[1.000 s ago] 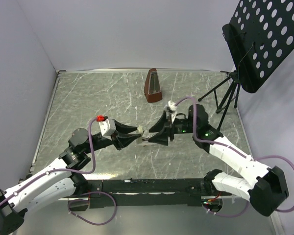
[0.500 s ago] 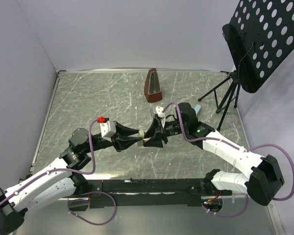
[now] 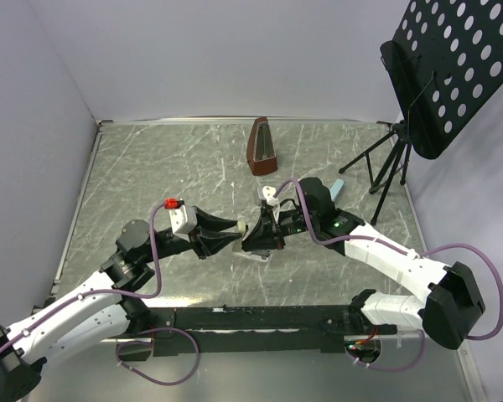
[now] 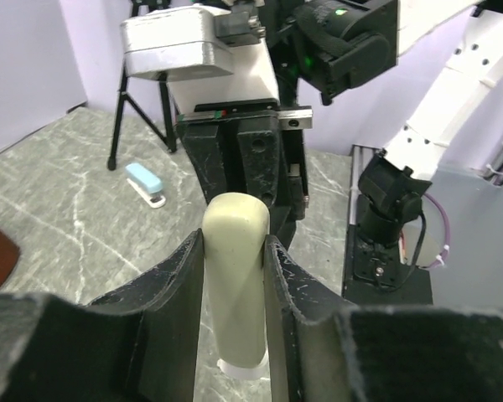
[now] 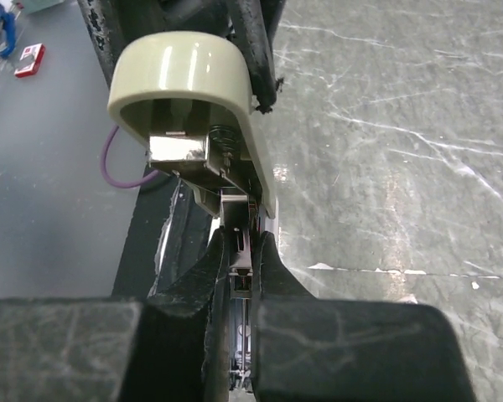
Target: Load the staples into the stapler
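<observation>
The cream stapler [image 3: 248,227] hangs above the table's middle, between both arms. My left gripper [image 4: 235,244] is shut on its rounded cream top cover [image 4: 235,285]. In the right wrist view the cover [image 5: 184,67] is swung up, baring the metal works beneath. The right gripper [image 5: 243,243] is shut on the narrow metal magazine rail [image 5: 239,213] that sticks out under the cover. In the top view the right gripper [image 3: 257,238] meets the left gripper [image 3: 237,228] tip to tip. I cannot pick out the staples; the rail's inside is hidden between the fingers.
A brown metronome [image 3: 261,147] stands at the back centre. A small blue stapler [image 3: 339,186] lies behind the right arm, near the tripod [image 3: 386,163] of a black perforated music stand [image 3: 453,67]. A raised rim edges the marble table [image 3: 151,167].
The right arm has swung left to the stapler, and its fingers have closed on the magazine rail. The left gripper has held the stapler still throughout.
</observation>
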Motion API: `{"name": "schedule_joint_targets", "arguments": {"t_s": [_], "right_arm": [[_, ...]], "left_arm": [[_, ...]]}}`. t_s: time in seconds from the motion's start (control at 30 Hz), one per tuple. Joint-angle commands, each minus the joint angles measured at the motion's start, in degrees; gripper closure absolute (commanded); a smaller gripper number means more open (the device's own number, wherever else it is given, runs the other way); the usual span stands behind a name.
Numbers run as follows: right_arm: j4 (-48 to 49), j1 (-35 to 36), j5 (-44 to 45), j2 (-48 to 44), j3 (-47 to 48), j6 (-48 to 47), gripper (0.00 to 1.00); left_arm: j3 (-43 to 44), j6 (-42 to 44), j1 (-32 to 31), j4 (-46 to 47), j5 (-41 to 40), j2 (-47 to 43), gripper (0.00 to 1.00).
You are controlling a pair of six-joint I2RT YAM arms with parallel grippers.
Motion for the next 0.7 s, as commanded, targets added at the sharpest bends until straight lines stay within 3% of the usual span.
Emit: {"name": "schedule_joint_targets", "arguments": {"t_s": [0.0,0.07,0.1,0.2,0.4,0.53,0.67], "right_arm": [[0.8,0.2,5.3,-0.8,2.7,0.5,1.0],[0.7,0.2,7.4,-0.3,2.8,1.2,1.0],[0.7,0.4,10.2,-0.1,3.0,1.7,1.0],[0.4,1.3,15.9,1.5,3.8,3.0,1.0],[4.0,3.9,24.1,7.0,4.8,6.3,1.0],[3.7,8.5,36.7,13.4,8.0,8.3,1.0],[1.6,13.8,50.6,19.5,13.1,9.0,1.0]], "left_arm": [[2.1,1.5,-0.1,1.5,-6.3,-4.2,0.57],[1.9,1.7,0.0,-0.3,-9.3,-5.4,0.44],[1.9,1.5,-0.1,-1.0,-13.8,-6.8,0.29],[3.2,-0.6,-0.1,-4.9,-24.9,-10.0,0.06],[11.4,-2.4,0.0,-22.8,-46.5,-14.2,0.01],[15.9,-3.3,0.0,-33.2,-62.6,-16.2,0.01],[17.8,-3.2,-0.1,-40.1,-71.8,-18.7,0.01]]}}
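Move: The olive stapler hangs at the meeting fingertips of both hands, its middle level with each, about 1 cm right of the left hand point and 1 cm left of the right one. From the right hand, the staple box lies some 8 cm ahead and 21 cm below, neither left nor right. The blue stapler is about 23 cm ahead, 24 cm right and 21 cm below, and the metronome about 33 cm ahead, 3 cm right and 12 cm below. The olive stapler, pinched by both hands, stays in the right fingers as the left ones open wide and come free. The left hand backs off about 15 cm left, also up and forward, swinging some 50 degrees counter-clockwise. The right hand keeps its grip and takes the stapler down and forward, about 7 cm each, then also left, towards the staple box, turning clockwise and tipping its fingers further down. ##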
